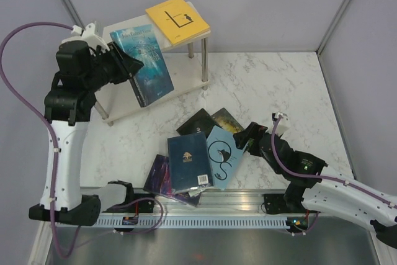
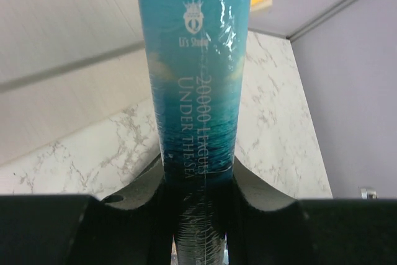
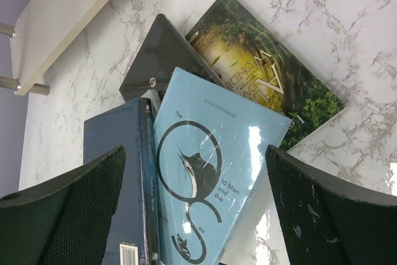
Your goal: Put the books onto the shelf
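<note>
My left gripper (image 1: 128,64) is shut on a teal book (image 1: 147,63), held up edge-on in front of the shelf (image 1: 121,100). In the left wrist view the book's spine (image 2: 195,91) runs up from between the jaws of that gripper (image 2: 198,215). A yellow book (image 1: 178,20) lies on the shelf's top board. Loose on the marble are a light blue book (image 1: 224,155), a navy one (image 1: 189,162), a black one (image 1: 197,122), a green-gold one (image 1: 227,120) and a purple one (image 1: 159,175). My right gripper (image 1: 243,139) stands open just above the light blue book (image 3: 211,172).
Pale grey walls close in the marble table (image 1: 285,85) at the back and on both sides. A metal rail (image 1: 211,206) with the arm bases runs along the near edge. The shelf's rod legs (image 1: 204,60) stand at the back left.
</note>
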Robot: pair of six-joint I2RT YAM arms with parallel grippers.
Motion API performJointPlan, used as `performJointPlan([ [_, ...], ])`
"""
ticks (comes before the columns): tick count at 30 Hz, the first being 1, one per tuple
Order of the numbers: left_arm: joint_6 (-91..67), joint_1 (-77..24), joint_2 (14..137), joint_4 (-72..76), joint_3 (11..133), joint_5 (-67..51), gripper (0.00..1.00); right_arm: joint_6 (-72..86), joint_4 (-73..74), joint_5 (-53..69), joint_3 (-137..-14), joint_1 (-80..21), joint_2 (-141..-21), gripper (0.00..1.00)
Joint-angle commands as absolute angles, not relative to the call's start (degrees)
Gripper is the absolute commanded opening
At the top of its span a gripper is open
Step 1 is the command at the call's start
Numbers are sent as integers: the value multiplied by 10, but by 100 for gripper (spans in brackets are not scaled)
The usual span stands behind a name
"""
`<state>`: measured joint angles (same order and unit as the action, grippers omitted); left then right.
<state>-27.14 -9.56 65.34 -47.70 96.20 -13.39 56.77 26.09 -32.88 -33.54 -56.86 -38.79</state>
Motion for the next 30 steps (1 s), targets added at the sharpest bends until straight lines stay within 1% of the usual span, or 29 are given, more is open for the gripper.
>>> performJointPlan([
  [1, -265, -5, 685, -401, 1060, -237, 2, 561, 235, -315, -330, -570, -384, 96],
  [2, -272, 27, 714, -401, 1090, -258, 2, 561, 233, -310, -329, -570, -385, 96],
  [6, -300, 152, 782, -401, 1148, -349, 2, 560, 230, -304, -323, -571, -384, 96],
  [9, -303, 203, 828, -403, 1181, -402, 2, 559, 228, -305, -316, -570, -378, 96],
  [14, -310, 235, 884, -410, 1229, -417, 2, 551, 218, -303, -310, -570, -386, 96],
  [18, -326, 236, 914, -419, 1250, -384, 2, 543, 204, -296, -311, -571, -406, 96],
  [22, -318, 235, 921, -436, 1257, -279, 2, 541, 185, -284, -315, -570, -433, 96],
  [27, -312, 236, 927, -447, 1245, -214, 2, 542, 171, -277, -308, -570, -445, 96],
  [30, -309, 241, 936, -453, 1243, -200, 2, 542, 171, -273, -307, -570, -446, 96],
])
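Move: Over the front edge of the shelf top, the left hand holds the teal book by its spine. The free stretch of shelf top is about 12 cm ahead, 11 cm left and 10 cm below; the yellow book is roughly 21 cm ahead, 14 cm right, at similar depth. From the right hand, the light-blue book lies level ahead, about 6 cm left and 15 cm below; the dark-blue book is some 14 cm farther left of it. Carrying the teal book, still pinched at the spine, the left hand sweeps about 16 cm left and 12 cm forward over the shelf top's free left part, rising some 3 cm, then easing down a little as it slows and turns nearly 20 degrees counter-clockwise, its left side dipping. The open right hand drifts a few centimetres left and down towards the light-blue book, touching nothing. ##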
